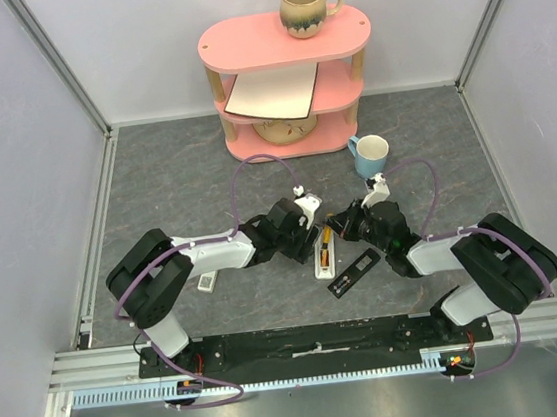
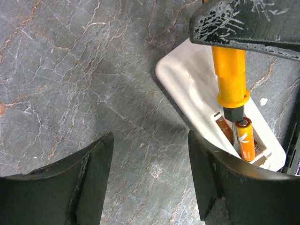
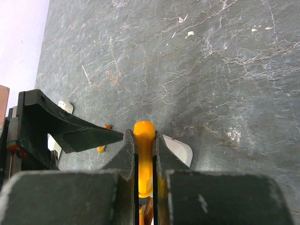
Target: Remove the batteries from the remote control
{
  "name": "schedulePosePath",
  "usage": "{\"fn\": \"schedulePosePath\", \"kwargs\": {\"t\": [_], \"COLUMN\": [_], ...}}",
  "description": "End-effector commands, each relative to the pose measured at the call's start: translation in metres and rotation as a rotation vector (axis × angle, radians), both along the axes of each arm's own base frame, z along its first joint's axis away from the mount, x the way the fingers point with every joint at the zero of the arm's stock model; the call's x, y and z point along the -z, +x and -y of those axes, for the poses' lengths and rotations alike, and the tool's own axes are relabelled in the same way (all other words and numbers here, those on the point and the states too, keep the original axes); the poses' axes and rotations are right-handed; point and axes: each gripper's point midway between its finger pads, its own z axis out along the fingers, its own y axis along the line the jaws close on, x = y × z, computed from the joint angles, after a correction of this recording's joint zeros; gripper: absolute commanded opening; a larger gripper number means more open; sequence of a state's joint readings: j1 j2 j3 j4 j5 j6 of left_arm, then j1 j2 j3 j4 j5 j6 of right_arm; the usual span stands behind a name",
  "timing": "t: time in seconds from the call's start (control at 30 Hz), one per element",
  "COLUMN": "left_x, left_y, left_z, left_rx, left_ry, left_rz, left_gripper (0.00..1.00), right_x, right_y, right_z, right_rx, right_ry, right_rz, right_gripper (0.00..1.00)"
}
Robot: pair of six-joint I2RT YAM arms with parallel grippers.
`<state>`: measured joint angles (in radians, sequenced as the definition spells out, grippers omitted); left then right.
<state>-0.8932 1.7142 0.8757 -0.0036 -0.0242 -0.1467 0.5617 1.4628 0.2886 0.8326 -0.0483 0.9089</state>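
Observation:
The white remote control (image 1: pixel 322 264) lies face down on the grey table, its battery bay open. One orange battery (image 2: pixel 244 138) sits in the bay. My right gripper (image 3: pixel 144 140) is shut on the orange screwdriver handle (image 3: pixel 144 154), and the screwdriver's (image 2: pixel 229 75) metal tip rests beside that battery's end. My left gripper (image 2: pixel 150 178) is open over bare table just left of the remote (image 2: pixel 187 79), its right finger (image 2: pixel 211 178) at the remote's edge. A small orange piece (image 3: pixel 101 148) lies on the table, half hidden by a left finger (image 3: pixel 70 129).
A black remote-like device (image 1: pixel 354 272) lies right of the remote. A blue mug (image 1: pixel 370 155) stands behind the right gripper (image 1: pixel 339 227). A pink shelf (image 1: pixel 284 77) at the back carries a brown mug (image 1: pixel 306 9), a white board and a bowl. A small white object (image 1: pixel 204 282) lies under the left arm.

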Motion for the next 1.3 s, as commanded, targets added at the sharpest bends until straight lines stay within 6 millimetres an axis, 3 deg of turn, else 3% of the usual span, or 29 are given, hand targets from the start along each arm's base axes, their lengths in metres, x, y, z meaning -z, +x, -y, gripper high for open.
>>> {"fn": "schedulePosePath", "kwargs": {"t": [0.0, 0.27, 0.57, 0.7, 0.87, 0.97, 1.1, 1.2, 1.27], "left_x": [0.018, 0.018, 0.018, 0.018, 0.018, 0.019, 0.018, 0.011, 0.01], "left_y": [-0.018, -0.017, -0.015, -0.015, -0.019, -0.025, -0.03, -0.033, -0.038], "left_z": [-0.014, -0.014, -0.017, -0.017, -0.017, -0.016, -0.017, -0.012, -0.01], "left_rx": [-0.025, -0.023, -0.038, -0.038, -0.028, -0.014, -0.006, 0.025, 0.043], "left_ry": [0.024, 0.027, 0.04, 0.039, 0.032, 0.017, 0.004, -0.034, -0.048], "left_rz": [-0.086, -0.085, -0.073, -0.072, -0.084, -0.108, -0.115, -0.117, -0.126], "left_gripper": [0.71, 0.7, 0.7, 0.7, 0.68, 0.62, 0.32, 0.17, 0.13], "right_x": [0.003, 0.002, -0.01, -0.008, -0.001, 0.0, -0.002, -0.005, -0.007], "right_y": [-0.002, 0.0, -0.003, 0.001, 0.003, 0.005, 0.006, 0.011, 0.012], "right_z": [-0.002, 0.002, -0.007, 0.0, 0.022, 0.031, 0.036, 0.037, 0.037], "right_rx": [-0.046, -0.098, -0.161, -0.093, 0.077, 0.137, 0.173, 0.185, 0.189], "right_ry": [-0.059, -0.202, -0.197, -0.172, -0.115, -0.092, -0.087, -0.093, -0.091], "right_rz": [-0.017, -0.013, -0.007, -0.01, -0.01, -0.01, 0.008, 0.014, 0.019], "right_gripper": [0.0, 0.0, 0.0, 0.0, 0.0, 0.0, 0.0, 0.0, 0.0]}}
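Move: The orange battery still in the white remote, with the screwdriver tip at it, lies about 6 cm back of the right hand, 2 cm to its left and 5 cm below. The black remote lies some 4 cm nearer the base than that battery and 5 cm to its right. From the open left hand the battery is about 4 cm back, 4 cm right and 1 cm lower; a loose battery lies roughly 2 cm ahead of the left hand and 6 cm to its left. The battery is worked at by the screwdriver tip: the right hand, keeping its grip on the handle, at first stays nearly in place, rolling its left side down about 10 degrees, then slides some 3 cm right, rolling partly back and swinging clockwise, the tip still in the compartment. Late on, the left fingers close most of the way on nothing beside the white remote and draw back about 1 cm. ##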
